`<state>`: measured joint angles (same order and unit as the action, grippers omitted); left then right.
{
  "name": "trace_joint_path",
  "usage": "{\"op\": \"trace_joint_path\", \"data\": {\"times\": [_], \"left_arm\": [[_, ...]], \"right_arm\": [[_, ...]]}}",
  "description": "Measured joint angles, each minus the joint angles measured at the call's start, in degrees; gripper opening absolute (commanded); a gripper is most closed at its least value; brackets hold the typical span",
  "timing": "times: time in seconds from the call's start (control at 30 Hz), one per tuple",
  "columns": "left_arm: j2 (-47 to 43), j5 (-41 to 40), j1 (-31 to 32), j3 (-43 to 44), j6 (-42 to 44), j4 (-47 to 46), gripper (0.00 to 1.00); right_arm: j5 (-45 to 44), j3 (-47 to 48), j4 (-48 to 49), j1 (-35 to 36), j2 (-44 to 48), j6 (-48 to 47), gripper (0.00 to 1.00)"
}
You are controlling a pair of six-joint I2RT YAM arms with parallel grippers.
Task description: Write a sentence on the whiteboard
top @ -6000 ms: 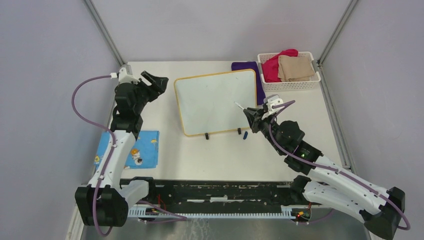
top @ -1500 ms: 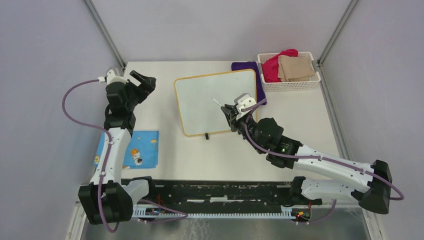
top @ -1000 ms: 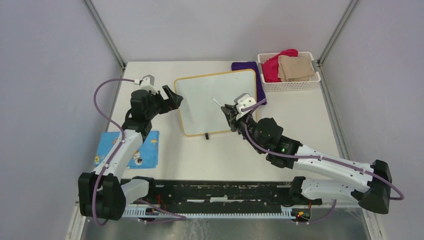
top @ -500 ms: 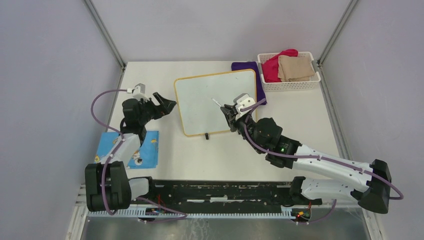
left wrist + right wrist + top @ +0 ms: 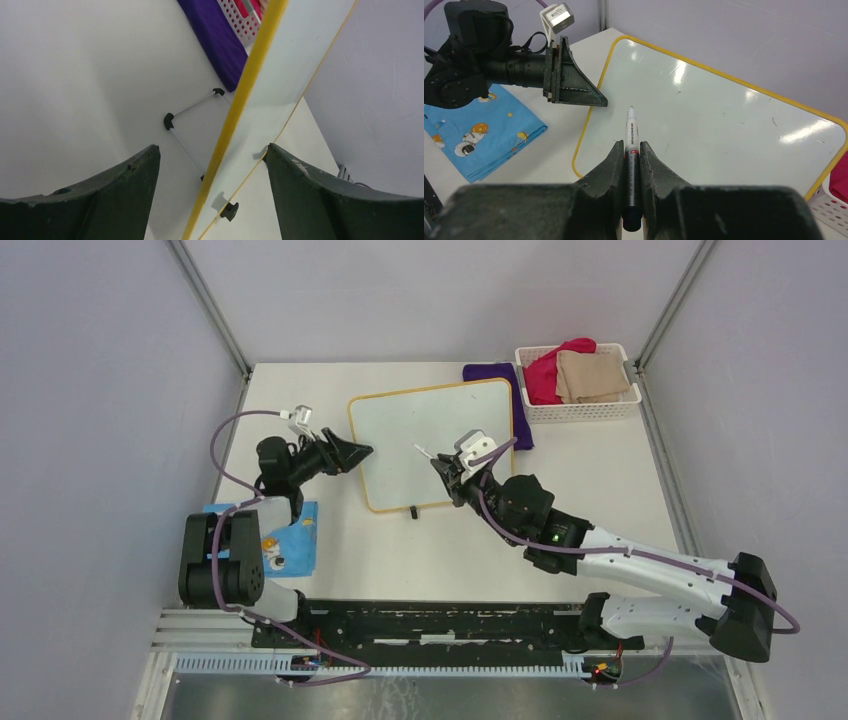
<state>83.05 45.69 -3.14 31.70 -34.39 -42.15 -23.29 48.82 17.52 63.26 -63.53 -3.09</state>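
Observation:
The whiteboard (image 5: pixel 400 430) stands propped at a slant mid-table, a white face in a yellow frame with black feet on its near edge. Its face is blank; the sentence is not in view. My right gripper (image 5: pixel 445 472) is shut on a marker (image 5: pixel 631 130) with a white barrel and bare tip. The tip hovers over the board's left half (image 5: pixel 724 110). My left gripper (image 5: pixel 366 451) is open at the board's left edge. In the left wrist view the yellow frame (image 5: pixel 235 110) runs between the spread fingers (image 5: pixel 135 180).
A white basket (image 5: pixel 580 412) with red and tan cloths stands at the back right. A purple cloth (image 5: pixel 490 371) lies behind the board. A blue cartoon-print folded cloth (image 5: pixel 295 530) rests by the left arm's base.
The left arm swung down and rightward, bringing its gripper from the table's left side to the board's left edge, with the jaws still wide open. The right gripper and marker shifted slightly left.

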Motion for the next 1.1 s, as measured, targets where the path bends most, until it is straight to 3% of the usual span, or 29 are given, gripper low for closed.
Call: {"op": "trace_joint_path", "data": {"times": [0.17, 0.47, 1.1], "left_arm": [[5.09, 2.12, 0.0, -1.81, -1.92, -5.2, 0.79], [6.64, 4.02, 0.2, -2.75, -4.44, -12.81, 0.71], [9.18, 4.42, 2.4, -4.35, -4.57, -16.85, 0.58]], "right_arm": [[0.57, 0.0, 0.63, 0.0, -1.42, 0.13, 0.0], [0.39, 0.44, 2.56, 0.0, -6.62, 1.51, 0.0], [-1.97, 9.9, 4.31, 0.0, -18.05, 1.27, 0.0]]}}
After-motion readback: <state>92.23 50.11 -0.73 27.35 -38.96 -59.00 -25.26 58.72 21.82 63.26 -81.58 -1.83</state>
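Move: Ahead of the right hand, which already holds the uncapped marker, the whiteboard's middle lies about 13 cm out, level sideways and some 15 cm lower. The board's left edge is roughly 18 cm to its left and 12 cm ahead; the black clip on the lower rim is about 6 cm ahead, 6 cm left, far below. That left edge already stands between the left hand's open fingers; the board's middle is some 18 cm to this hand's right and 2 cm ahead. Carrying the marker with its tip leading towards the left part of the whiteboard, the right hand goes about 6 cm left and some 4 cm forward, sinking nearly 4 cm at first and then rising a little. Its grip stays shut. The left hand, still straddling the board's left edge, sinks and slides right over the edge by 2 to 3 cm each, eases slightly back, and its fingers close partway without shutting. ##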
